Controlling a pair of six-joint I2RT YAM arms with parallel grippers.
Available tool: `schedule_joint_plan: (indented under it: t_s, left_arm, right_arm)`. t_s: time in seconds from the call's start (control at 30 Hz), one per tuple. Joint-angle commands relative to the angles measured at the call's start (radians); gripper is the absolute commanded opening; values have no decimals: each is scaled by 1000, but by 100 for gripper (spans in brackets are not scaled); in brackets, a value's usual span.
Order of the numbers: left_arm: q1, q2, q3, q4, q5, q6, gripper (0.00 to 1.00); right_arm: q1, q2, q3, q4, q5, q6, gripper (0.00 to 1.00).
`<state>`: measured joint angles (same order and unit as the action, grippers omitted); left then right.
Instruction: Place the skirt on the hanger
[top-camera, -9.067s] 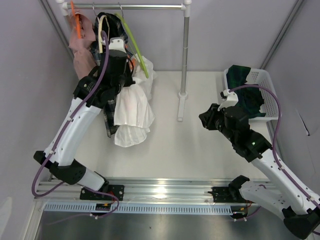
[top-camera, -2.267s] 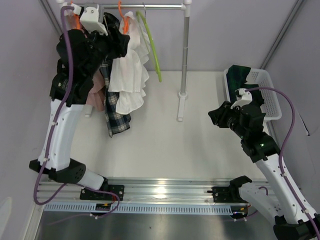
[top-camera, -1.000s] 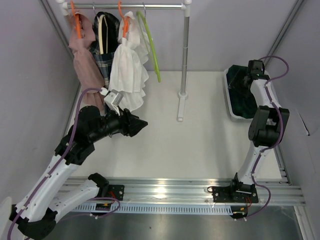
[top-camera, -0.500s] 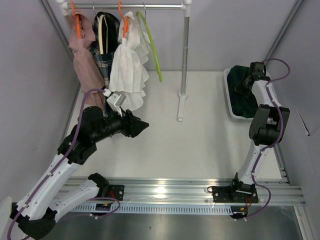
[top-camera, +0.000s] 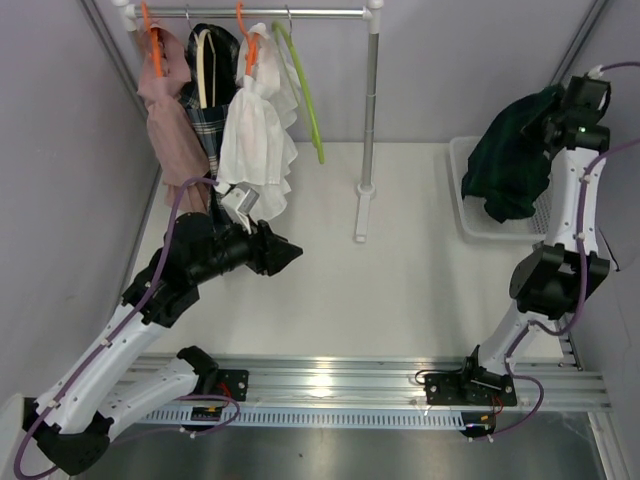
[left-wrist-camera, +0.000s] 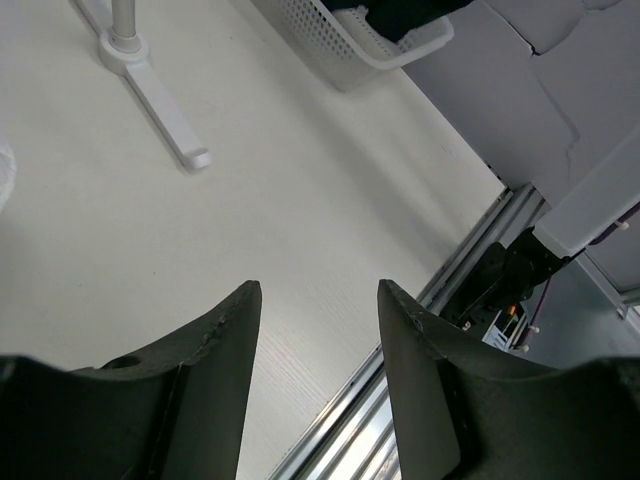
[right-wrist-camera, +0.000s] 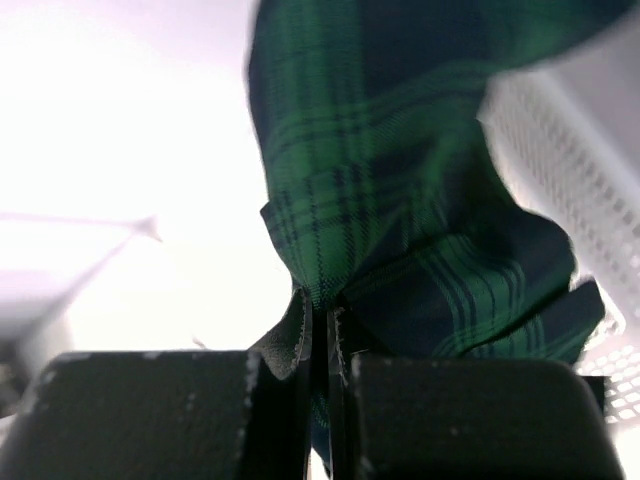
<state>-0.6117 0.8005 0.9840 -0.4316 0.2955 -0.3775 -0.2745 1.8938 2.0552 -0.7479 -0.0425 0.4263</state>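
Observation:
The skirt (top-camera: 510, 165) is dark green plaid and hangs bunched above the white basket (top-camera: 466, 215) at the right. My right gripper (top-camera: 562, 108) is shut on its upper edge. In the right wrist view the fabric (right-wrist-camera: 400, 180) is pinched between the closed fingers of that gripper (right-wrist-camera: 320, 322). An empty green hanger (top-camera: 306, 95) hangs on the rail (top-camera: 290, 13) at the back left. My left gripper (top-camera: 296, 256) is open and holds nothing. It hovers well above the table below the hung clothes, and only bare table shows between its fingers (left-wrist-camera: 315, 290).
The rail also carries a pink garment (top-camera: 165, 100), a dark plaid one (top-camera: 205, 130) and a white one (top-camera: 258, 130). The rack's post (top-camera: 371, 100) and foot (top-camera: 361, 218) stand mid-table. The basket (left-wrist-camera: 335, 55) and the foot (left-wrist-camera: 155, 90) show in the left wrist view.
The right arm has risen and lifted the skirt up out of the basket, its gripper now shut on the cloth. The left gripper has crept slightly right.

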Motion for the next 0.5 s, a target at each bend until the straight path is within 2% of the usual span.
schedule_joint_plan:
  t_s: [0.0, 0.13, 0.27, 0.47]
  left_arm:
    - [-11, -4, -11, 47, 5, -18, 55]
    - [-16, -7, -18, 48, 2, -18, 55]
    - [-19, -9, -19, 53, -4, -17, 55]
    - [-20, -18, -22, 65, -9, -26, 55]
  right_arm:
    - [1, -168, 111, 35, -33, 15, 0]
    - [1, -268, 122, 65, -74, 26, 0]
    - [3, -367, 114, 94, -178, 52, 0]
    - [92, -479, 54, 87, -273, 69, 0]
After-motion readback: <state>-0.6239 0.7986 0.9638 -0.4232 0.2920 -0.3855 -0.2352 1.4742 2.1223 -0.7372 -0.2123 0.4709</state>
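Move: The dark green plaid skirt is already pinched in the right hand, hanging over the white basket, whose middle is some 24 cm below the hand, 5 cm back and 2 cm left. The bare table middle, where a skirt can be spread, lies about 27 cm back, 43 cm left and 28 cm below; the rack's foot is some 18 cm beyond that spot and 6 cm right of it. From the idle left hand the spot is about 3 cm ahead, 13 cm right and 30 cm below. Shut fingers keep their pinch on the bunched green plaid skirt while the right hand swings it fast up and away from the basket, rising some 22 cm and drawing back about 12 cm, bearing left as well, chiefly later on. The wrist tips up by nearly 30 degrees, bringing the fingers from slanting down to almost level, and turns slightly counter-clockwise. ##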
